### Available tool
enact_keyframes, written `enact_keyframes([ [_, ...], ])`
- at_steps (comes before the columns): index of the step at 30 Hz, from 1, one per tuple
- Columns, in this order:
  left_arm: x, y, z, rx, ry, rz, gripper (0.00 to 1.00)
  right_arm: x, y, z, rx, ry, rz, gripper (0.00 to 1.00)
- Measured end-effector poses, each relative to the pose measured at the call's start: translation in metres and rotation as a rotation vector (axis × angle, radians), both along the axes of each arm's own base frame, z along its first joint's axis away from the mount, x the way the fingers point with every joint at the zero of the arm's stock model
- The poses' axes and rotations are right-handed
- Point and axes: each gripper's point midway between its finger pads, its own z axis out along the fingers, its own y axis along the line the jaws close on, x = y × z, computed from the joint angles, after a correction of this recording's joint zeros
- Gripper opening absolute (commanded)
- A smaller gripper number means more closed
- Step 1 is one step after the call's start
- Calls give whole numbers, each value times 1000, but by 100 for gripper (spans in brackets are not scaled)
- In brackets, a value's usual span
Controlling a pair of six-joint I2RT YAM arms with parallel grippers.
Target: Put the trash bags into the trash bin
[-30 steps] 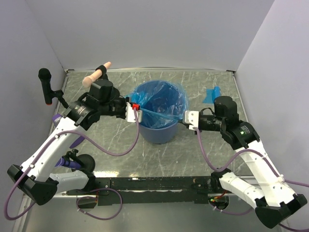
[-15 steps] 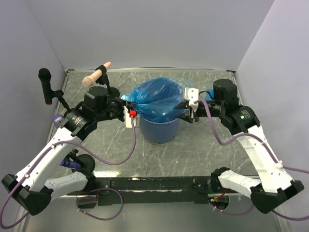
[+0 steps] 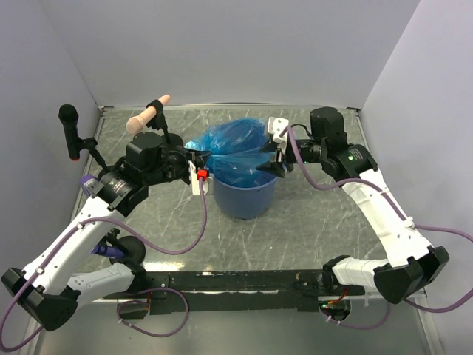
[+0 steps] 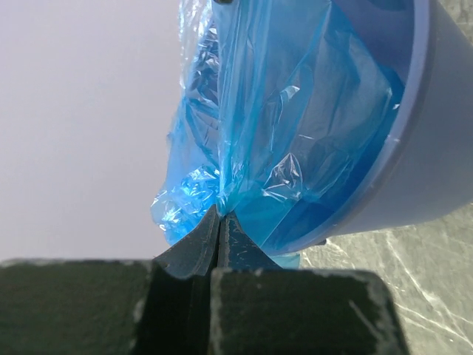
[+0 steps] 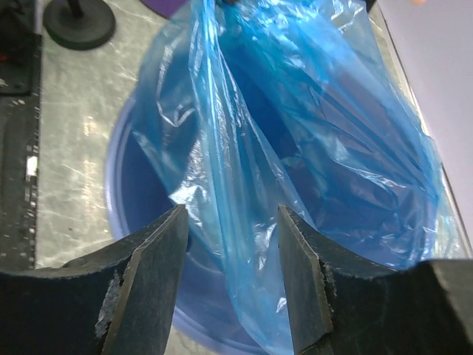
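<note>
The trash bin is a round blue bucket in the middle of the table. A translucent blue trash bag is stretched above its mouth, its lower part hanging inside. My left gripper is shut on the bag's left edge, and the film bunches at its fingertips beside the trash bin. My right gripper stands open at the bag's right side. In the right wrist view the trash bag hangs loosely between the spread fingers of the right gripper, over the trash bin.
A black microphone on a stand stands at the left wall. A wooden handle with a black strap lies at the back left. A black round base sits near the left arm's base, also seen as the black round base.
Both grippers rose and lifted the bag's edges off the bin's rim. The right gripper moved back and left and opened, letting go of the film. The left gripper stayed shut.
</note>
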Motion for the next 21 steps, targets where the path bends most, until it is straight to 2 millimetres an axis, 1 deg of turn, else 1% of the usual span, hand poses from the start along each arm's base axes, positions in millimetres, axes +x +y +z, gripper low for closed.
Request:
enact_keyframes([
  [2,0,-1,2,-5,-7,-1,1,4,-1,-2,-12,-14,-5,60],
  [4,1,-1,3,-7,-9,0,1,8,-1,-4,-26,-30,-6,54],
  [5,1,-1,3,-10,-8,1,1,9,-1,-5,-32,-39,-5,47],
  [8,1,-1,3,-23,8,8,1,13,-3,-10,-60,-62,-2,17],
  [10,0,-1,3,-30,24,16,1,15,-5,-13,-81,-72,-8,1],
  [13,0,1,2,-37,44,30,1,17,-10,-14,-104,-103,-19,0],
  [15,-2,2,4,-48,50,33,1,13,-12,-11,-106,-128,-12,0],
  [19,-13,0,10,-69,46,4,1,-12,-19,1,-92,-208,30,0],
  [21,-20,-3,6,-74,54,-20,1,-25,-22,6,-81,-253,50,0],
])
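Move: The right hand, open over the bin mouth, has the trash bag's free edge almost between its fingers, about 1 cm ahead, 1 cm left and 1 cm below. The bin's middle is about 2 cm ahead, 8 cm left and 19 cm down, and the left gripper roughly 17 cm left, level. From the left hand, already pinching the bag, that edge is about 16 cm right, 1 cm ahead and 1 cm down. Right hand eases forward and down, pinches the bag's edge, then pulls back 4 cm, rising; left keeps hold. ##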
